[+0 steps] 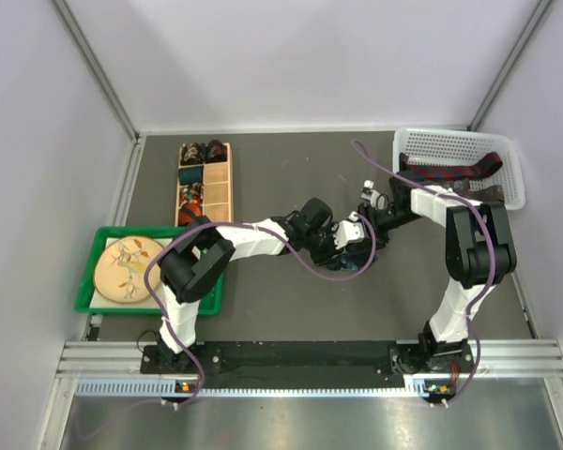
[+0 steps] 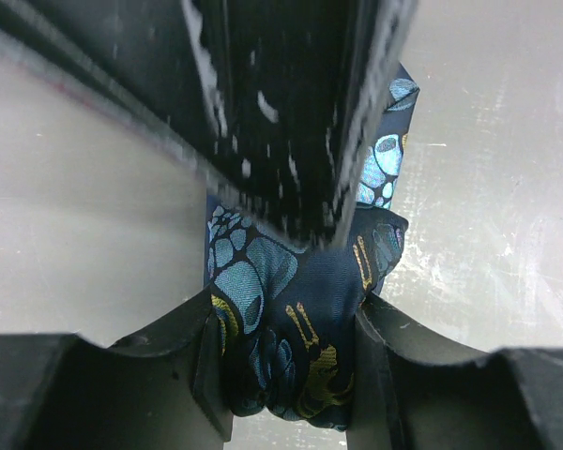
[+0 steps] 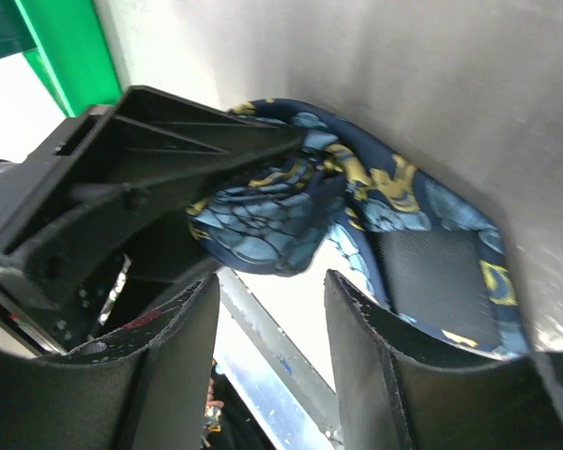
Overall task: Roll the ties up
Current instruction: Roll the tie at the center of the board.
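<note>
A dark blue tie (image 2: 291, 319) with light blue and yellow print is bunched into a coil mid-table (image 1: 343, 259). My left gripper (image 2: 286, 370) is shut on this coil, one finger pressing each side. My right gripper (image 3: 272, 309) stands open right beside it, nothing between its fingers; the tie (image 3: 291, 216) lies just beyond its fingertips, with a loose flap spreading to the right. One right finger (image 2: 281, 112) fills the top of the left wrist view. In the top view both grippers, left (image 1: 330, 246) and right (image 1: 361, 227), meet over the coil.
A wooden compartment box (image 1: 220, 187) at the back left holds small coiled ties (image 1: 199, 153). A white basket (image 1: 458, 142) at the back right holds a dark red and navy tie (image 1: 450, 173). A green tray (image 1: 86, 281) with a round plate (image 1: 127, 267) sits at the left.
</note>
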Tool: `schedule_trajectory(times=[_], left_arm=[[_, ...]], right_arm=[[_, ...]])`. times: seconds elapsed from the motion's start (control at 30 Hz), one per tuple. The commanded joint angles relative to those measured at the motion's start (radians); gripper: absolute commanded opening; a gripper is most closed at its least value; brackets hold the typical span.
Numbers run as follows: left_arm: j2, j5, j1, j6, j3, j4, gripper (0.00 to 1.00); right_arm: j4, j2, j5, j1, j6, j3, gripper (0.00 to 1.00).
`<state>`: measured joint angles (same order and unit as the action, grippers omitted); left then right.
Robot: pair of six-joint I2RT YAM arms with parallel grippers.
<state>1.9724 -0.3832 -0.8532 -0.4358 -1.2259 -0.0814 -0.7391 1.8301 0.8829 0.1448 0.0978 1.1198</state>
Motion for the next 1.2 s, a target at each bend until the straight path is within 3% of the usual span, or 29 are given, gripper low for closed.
schedule_trajectory(times=[0.0, 0.27, 0.3, 0.37, 0.47, 0.67, 0.93, 1.17], left_arm=[[0.046, 0.116, -0.004, 0.009, 0.011, -0.077, 0.25], [0.062, 0.118, -0.007, -0.011, -0.011, -0.090, 0.32], [0.062, 0.116, -0.006, -0.012, -0.011, -0.096, 0.33], [0.063, 0.116, -0.007, -0.014, -0.021, -0.118, 0.37], [0.060, 0.090, -0.004, -0.018, -0.029, -0.158, 0.49], [-0.020, -0.045, 0.022, -0.041, 0.023, -0.075, 0.82], [-0.101, -0.258, 0.065, -0.096, 0.071, 0.072, 0.93], [-0.069, -0.286, 0.063, -0.127, 0.054, 0.135, 0.99]], right_arm=[[0.043, 0.004, 0.050, 0.045, 0.011, 0.006, 0.48], [0.073, 0.093, -0.007, 0.081, 0.037, 0.063, 0.42], [0.075, 0.095, -0.030, 0.079, 0.036, 0.067, 0.37], [0.060, 0.104, -0.051, 0.079, 0.020, 0.072, 0.00], [0.035, 0.112, -0.117, 0.079, -0.004, 0.068, 0.00], [0.021, 0.113, -0.257, 0.078, -0.026, 0.057, 0.00], [0.020, 0.116, -0.378, 0.078, -0.024, 0.071, 0.00], [-0.003, 0.139, -0.423, 0.078, -0.038, 0.097, 0.00]])
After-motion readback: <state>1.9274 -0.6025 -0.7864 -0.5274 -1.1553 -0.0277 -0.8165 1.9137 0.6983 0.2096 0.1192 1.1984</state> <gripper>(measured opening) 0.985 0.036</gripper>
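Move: Between the left fingers, and at most 1 cm below and to the right of their middle, is the rolled part of the dark blue tie. From the open right hand the roll lies about 3 cm to the left, level fore and aft, and 3 cm lower. The loose end lies flat on the table some 4 cm to the right of the roll, nearly under the right hand. The white basket is 17 cm ahead and 23 cm to the right of the right hand. Closing in from the right, the right hand goes about 2 cm left and 1 cm down to the roll and pinches its upper edge. The left fingers then open wide and let go, the hand easing left and back, then up a little. Keeping its pinch, the right hand draws back some 2.5 cm right, sinking and tipping its fingers about 10 degrees further down. ##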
